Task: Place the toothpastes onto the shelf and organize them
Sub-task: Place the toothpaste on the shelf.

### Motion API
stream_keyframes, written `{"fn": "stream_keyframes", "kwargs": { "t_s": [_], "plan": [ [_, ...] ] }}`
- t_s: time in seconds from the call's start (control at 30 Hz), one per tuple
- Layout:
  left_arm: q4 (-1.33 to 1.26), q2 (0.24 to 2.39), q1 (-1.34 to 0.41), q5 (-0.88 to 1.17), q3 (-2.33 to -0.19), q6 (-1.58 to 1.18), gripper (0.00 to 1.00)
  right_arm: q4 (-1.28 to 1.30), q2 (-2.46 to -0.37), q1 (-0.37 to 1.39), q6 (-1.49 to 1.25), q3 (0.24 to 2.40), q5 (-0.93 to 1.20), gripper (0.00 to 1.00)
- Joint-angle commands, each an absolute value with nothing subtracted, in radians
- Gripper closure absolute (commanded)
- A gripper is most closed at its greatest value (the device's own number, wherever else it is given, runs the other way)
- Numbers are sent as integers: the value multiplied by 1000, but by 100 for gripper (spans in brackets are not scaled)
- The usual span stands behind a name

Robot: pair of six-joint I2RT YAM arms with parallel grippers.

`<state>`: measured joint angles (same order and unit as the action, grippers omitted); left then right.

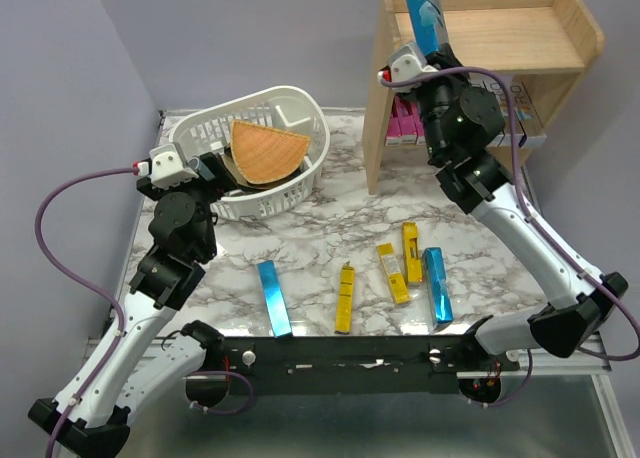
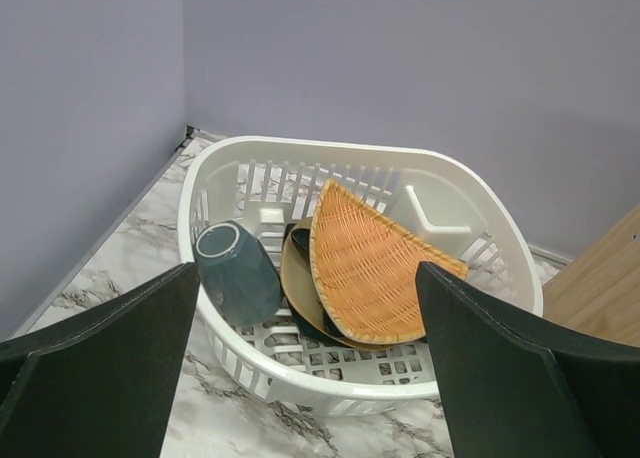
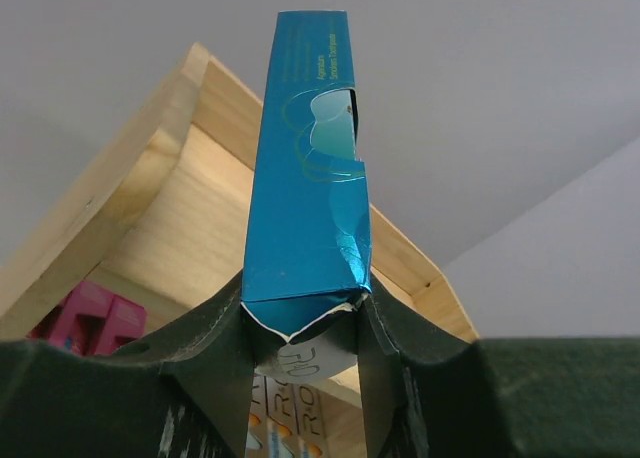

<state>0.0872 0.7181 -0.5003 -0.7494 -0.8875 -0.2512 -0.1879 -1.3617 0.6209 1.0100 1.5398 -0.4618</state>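
My right gripper is shut on the lower end of a blue toothpaste carton. It holds the carton upright in front of the top tier of the wooden shelf. Pink cartons and pale cartons sit on the lower tier. On the marble table lie two blue cartons and three yellow ones. My left gripper hangs open and holds nothing, just short of the white basket.
The white basket at the back left holds an orange woven wedge, a dark cup and dark dishes. Purple walls close the back and left. The shelf's left side panel stands close to the basket.
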Motion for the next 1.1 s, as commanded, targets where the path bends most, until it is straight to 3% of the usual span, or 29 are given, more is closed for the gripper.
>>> {"fn": "stream_keyframes", "kwargs": {
  "t_s": [0.0,0.13,0.27,0.5,0.8,1.07],
  "plan": [
    [54,707,-491,-746,-879,-230,1,-186,-1408,615,1201,1549,-502,62],
    [51,707,-486,-742,-876,-229,1,-127,-1434,615,1216,1572,-508,58],
    [52,706,-485,-733,-874,-229,1,-34,-1442,615,1192,1591,-486,42],
    [49,707,-482,-723,-871,-230,1,61,-1417,615,1103,1605,-410,29],
    [51,710,-479,-715,-873,-232,1,161,-1381,615,956,1678,-357,1],
    [52,712,-477,-703,-873,-236,1,181,-1269,615,669,1689,-275,0]
  ]
}}
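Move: The held toothpaste is to go to the left end of the shelf's upper deck, its spot centred about 9 cm ahead of the right hand, 2 cm left and 5 cm below. The shelf's left side panel is some 5 cm left and 9 cm ahead, at deck height. Down on the lower deck, about 25 cm below, the pink boxes lie roughly 7 cm ahead and 1 cm left, the purple-white boxes 7 cm ahead and 16 cm right. From the left hand that upper spot is some 20 cm ahead, 37 cm right and 10 cm above. The blue toothpaste, already in the right hand's grip by its near end, is lowered about 5 cm and carried some 3 cm forward onto the upper deck beside the left side panel, the wrist rolling its left side down some 15 degrees and tipping slightly down. The fingers then open wide and let go, and the hand backs away from the shelf and rises a few centimetres. ##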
